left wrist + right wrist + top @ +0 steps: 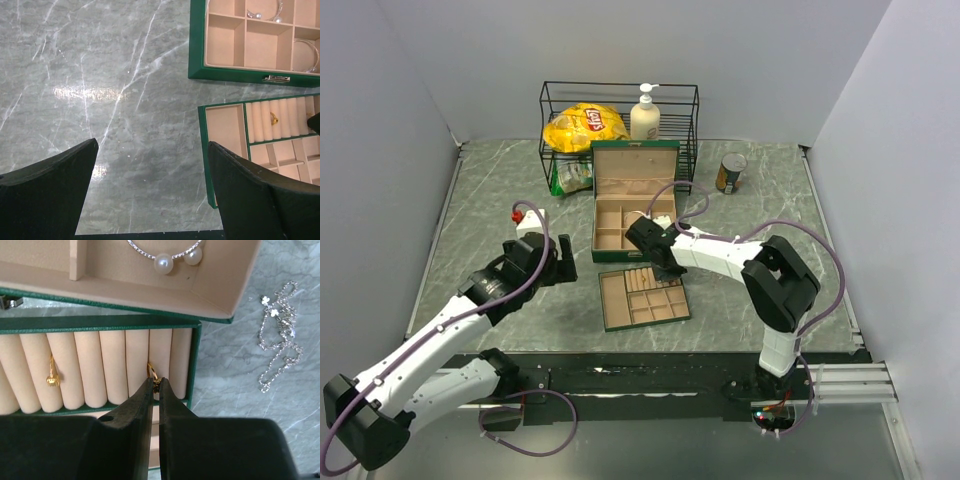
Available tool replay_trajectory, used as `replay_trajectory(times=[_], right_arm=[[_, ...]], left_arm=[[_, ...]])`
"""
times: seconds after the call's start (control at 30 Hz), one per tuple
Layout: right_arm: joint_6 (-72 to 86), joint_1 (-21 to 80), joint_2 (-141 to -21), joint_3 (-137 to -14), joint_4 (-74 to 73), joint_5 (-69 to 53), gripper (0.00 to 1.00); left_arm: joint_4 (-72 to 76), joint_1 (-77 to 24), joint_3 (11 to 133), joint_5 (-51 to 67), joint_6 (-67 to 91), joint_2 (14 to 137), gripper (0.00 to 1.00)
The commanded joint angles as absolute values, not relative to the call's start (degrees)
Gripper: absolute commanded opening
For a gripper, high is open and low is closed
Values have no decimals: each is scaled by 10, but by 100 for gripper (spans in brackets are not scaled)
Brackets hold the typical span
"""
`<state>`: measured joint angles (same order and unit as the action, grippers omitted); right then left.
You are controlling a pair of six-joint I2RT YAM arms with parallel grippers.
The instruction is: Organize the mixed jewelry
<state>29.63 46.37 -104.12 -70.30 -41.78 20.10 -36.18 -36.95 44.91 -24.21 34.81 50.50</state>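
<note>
My right gripper [156, 382] is shut on a small gold ring [152, 371], holding it at the right end of the tan ring rolls in the flat tray [196, 360]. A second gold ring [52, 375] sits between rolls further left. A pearl-tipped silver bangle [170, 259] lies in the green box [125, 309] just beyond. A silvery chain [279, 340] lies on the marble right of the box. My left gripper [152, 150] stands open over bare marble, left of the tray [204, 150]. Two bangles [310, 55] show in the box compartments.
At the back stands a black wire basket [618, 95] with a yellow chip bag [582, 125] and a soap bottle [645, 115]. A can [730, 172] stands to its right. The box lid [635, 170] stands upright. Grey walls close in both sides.
</note>
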Motion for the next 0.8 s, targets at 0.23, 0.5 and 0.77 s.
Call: replay_trajectory(times=[0.23,0.5,0.77], right_arm=[[304,468,-1043,-722,-400,201,5],[302,467,-1027,-706,-386,194,17],[293,467,-988,-693,-370,199,35]], left_arm=[[-343,-368,461,-232,335,519,96],[-343,-368,461,-230,335,526,96],[-343,-368,461,-230,335,531,96]])
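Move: The gold ring is already between the right fingertips, its band down by the second ring roll from the tray's right end, about 1 cm below the hand point and straight under it. The other gold ring sits on its roll some 5 cm to the left and level; the silver necklace lies about 8 cm to the right and 2 cm ahead on the table; the pearl bracelet is roughly 7 cm straight ahead in the box. From the left hand the held ring is about 22 cm right, 2 cm ahead and 14 cm lower. The gold ring is kept in place at the roll by the right fingers, which stay almost still with no turn of the wrist for about half a second. They then part to roughly a third open, letting go of the ring and ending one on each side of it, and the right hand just begins to rise, by about half a centimetre. ##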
